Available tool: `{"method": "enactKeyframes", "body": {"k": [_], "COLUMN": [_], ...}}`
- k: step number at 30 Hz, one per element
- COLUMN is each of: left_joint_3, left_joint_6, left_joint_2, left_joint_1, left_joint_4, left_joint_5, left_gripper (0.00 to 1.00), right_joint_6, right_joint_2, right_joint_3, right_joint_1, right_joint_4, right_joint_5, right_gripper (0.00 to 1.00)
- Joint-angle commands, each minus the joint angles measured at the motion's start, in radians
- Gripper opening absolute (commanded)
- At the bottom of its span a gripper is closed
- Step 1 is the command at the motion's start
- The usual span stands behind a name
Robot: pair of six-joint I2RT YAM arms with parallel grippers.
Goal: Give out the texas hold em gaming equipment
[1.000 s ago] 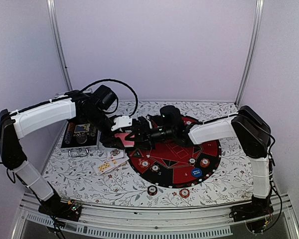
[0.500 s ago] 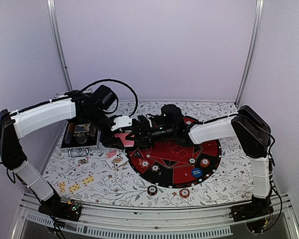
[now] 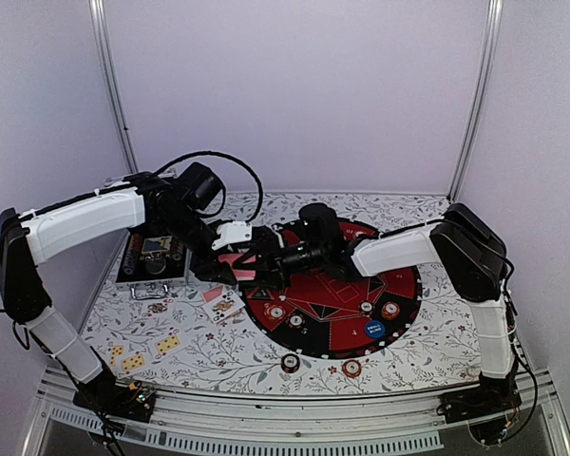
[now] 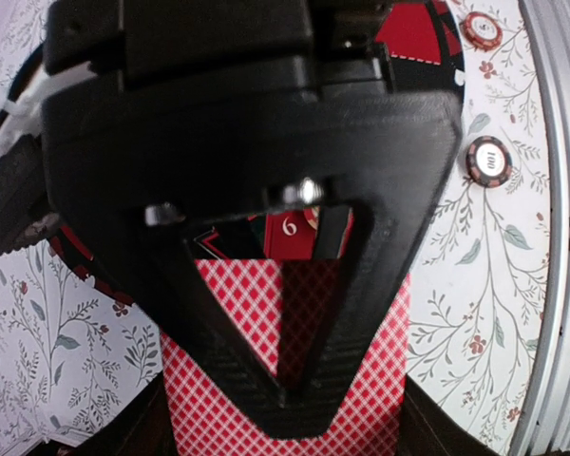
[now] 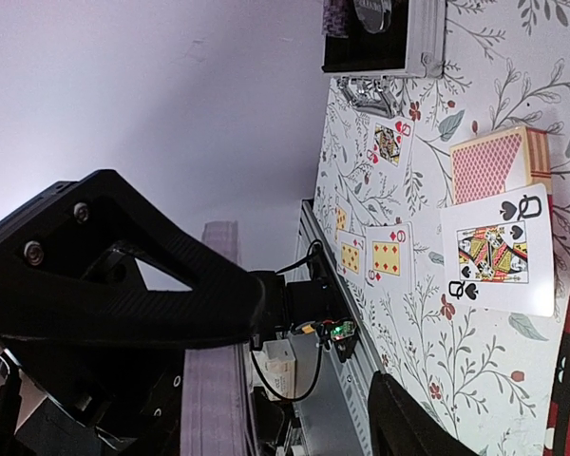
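Observation:
My left gripper [image 3: 226, 273] is shut on a deck of red-checked playing cards [image 4: 223, 318], held above the left edge of the mat. In the left wrist view my right gripper's V-shaped finger is over the card backs. My right gripper [image 3: 263, 263] hovers around the deck, open, with the cards between its fingers [image 5: 142, 285]. A queen of spades [image 5: 499, 252] and a face-down stack of cards lie by the mat. Three face-up cards [image 3: 138, 356] lie at the front left. Poker chips [image 3: 277, 312] and a blue button disc [image 3: 374, 331] sit on the mat.
The big round black-and-red mat [image 3: 399, 280] fills the middle of the floral table. A silver case [image 3: 152, 258] stands open at the back left. Two chips [image 3: 291, 362] lie off the mat near the front rail [image 3: 294, 410]. Another face-up card [image 5: 389, 142] lies near the case.
Face-up cards that lay by the mat's left edge now lie spread at the front left. My right gripper's jaws narrowed, then widened around the deck. The left arm has held still.

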Motion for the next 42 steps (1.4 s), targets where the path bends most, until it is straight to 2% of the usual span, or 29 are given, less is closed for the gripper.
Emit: {"method": "enactKeyframes", "body": {"k": [1, 8, 14, 25, 32, 42], "left_joint_3": [0.026, 0.023, 0.02, 0.017, -0.007, -0.011], "left_joint_6": [0.002, 0.003, 0.008, 0.009, 0.011, 0.009], "left_joint_2": [0.014, 0.01, -0.003, -0.006, 0.001, -0.001], "left_joint_1": [0.003, 0.004, 0.007, 0.007, 0.009, 0.013], "left_joint_4": [0.007, 0.0, -0.005, -0.013, -0.009, -0.007], "left_joint_5": [-0.001, -0.01, -0.01, -0.014, -0.036, -0.036], "left_gripper": [0.54, 0.54, 0.53, 0.52, 0.52, 0.52], "right_joint_6": [-0.023, -0.042, -0.056, -0.072, -0.084, -0.15], "right_joint_2": [0.035, 0.028, -0.023, -0.067, -0.097, -0.112], "right_joint_3": [0.062, 0.029, -0.046, -0.08, -0.093, -0.075], "right_joint_1": [0.012, 0.003, -0.026, -0.041, -0.045, -0.047], "right_joint_4": [-0.032, -0.06, -0.059, -0.065, -0.076, -0.174], "right_joint_5": [-0.004, 0.018, 0.035, 0.044, 0.049, 0.069], "right_gripper": [0.57, 0.45, 0.42, 0.37, 0.23, 0.18]}}
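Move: The card deck is held back-side up in the left gripper, its middle about 1 cm right of that hand and level with it. From the right hand, whose open fingers reach over the deck's right end, that middle lies some 3 cm left. On the table, some 15 cm below the right hand, the queen of spades lies 4 cm ahead and 7 cm left, the card box 7 cm ahead and 10 cm left, and the black chip 12 cm back and 9 cm right. Keep the deck gripped by its long edges in the left gripper, letting it sink about 1 cm. Nudge the right gripper slightly farther left over the deck, then draw it back right about 3 cm, drifting 1 cm forward, towards the deck's right end. Close its fingers most of the way as it goes, one above the deck and one below. ##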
